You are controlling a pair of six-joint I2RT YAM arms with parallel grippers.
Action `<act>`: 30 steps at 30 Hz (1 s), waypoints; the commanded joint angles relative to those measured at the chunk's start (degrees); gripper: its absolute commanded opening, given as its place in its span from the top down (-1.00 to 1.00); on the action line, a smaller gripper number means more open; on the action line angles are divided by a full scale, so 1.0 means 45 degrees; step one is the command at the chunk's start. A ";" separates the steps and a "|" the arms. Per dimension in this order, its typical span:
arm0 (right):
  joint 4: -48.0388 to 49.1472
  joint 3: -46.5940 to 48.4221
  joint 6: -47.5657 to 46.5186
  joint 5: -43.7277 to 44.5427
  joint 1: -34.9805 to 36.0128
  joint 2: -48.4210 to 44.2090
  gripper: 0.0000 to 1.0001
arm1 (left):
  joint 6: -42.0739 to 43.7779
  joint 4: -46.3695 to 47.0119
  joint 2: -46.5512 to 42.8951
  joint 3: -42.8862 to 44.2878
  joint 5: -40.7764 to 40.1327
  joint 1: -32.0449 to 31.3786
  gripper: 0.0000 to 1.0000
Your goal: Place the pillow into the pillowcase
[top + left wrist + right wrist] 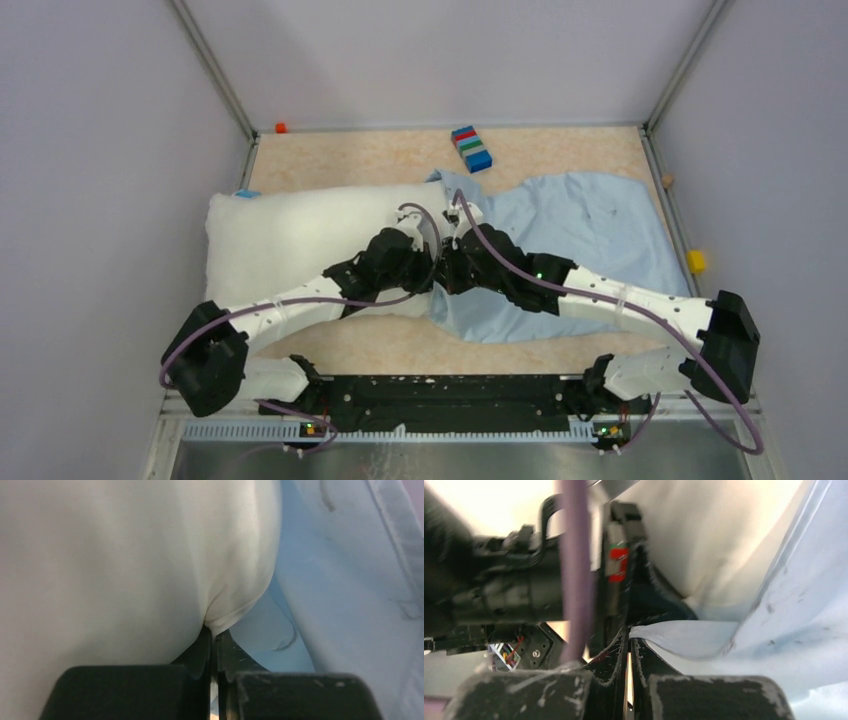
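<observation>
The off-white pillow lies on the left half of the table. The light-blue pillowcase lies spread on the right, its left edge against the pillow's right end. My left gripper is shut on a pinch of the pillow's right edge; in the left wrist view the pillow bunches into the closed jaws of that gripper, with the pillowcase just beyond. My right gripper is shut on the pillowcase's edge right beside the left gripper; in its own view the right gripper holds the cloth's hem.
A stack of coloured blocks sits at the back of the table. A small orange block is in the far left corner, a yellow block at the right edge. Grey walls enclose three sides.
</observation>
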 commanded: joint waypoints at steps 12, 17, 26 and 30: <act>0.0297 0.1795 -0.1352 -0.1685 -0.2151 -0.0701 0.10 | 0.0282 -0.5137 -0.2909 0.2073 -0.2481 -0.0227 0.22; -0.0621 0.2858 -0.1430 -0.2163 -0.3748 0.0097 0.08 | 0.0886 -0.5430 -0.3200 0.3219 -0.2969 -0.0237 0.10; -0.1429 0.4581 -0.2002 -0.1581 -0.4193 0.2722 -0.03 | 0.2341 -0.5798 -0.2078 0.5769 -0.3490 0.1528 -0.56; -0.1406 0.5121 -0.2005 -0.0829 -0.4215 0.3756 -0.13 | 0.3222 -0.5603 -0.0457 0.6855 -0.4094 0.2672 -0.88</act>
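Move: The left fingers, shut on the pillow's near right corner, have the pillow's far right corner about 14 cm ahead, 3 cm left and a little below. The right fingers, shut on the pillowcase rim, have the rim's far stretch roughly 15 cm ahead, 3 cm right and 12 cm below. The striped block lies about 28 cm ahead of the right hand, 7 cm right and 18 cm below. Both hands open and let go, left rising some 16 cm, right going 13 cm forward towards the far rim. ##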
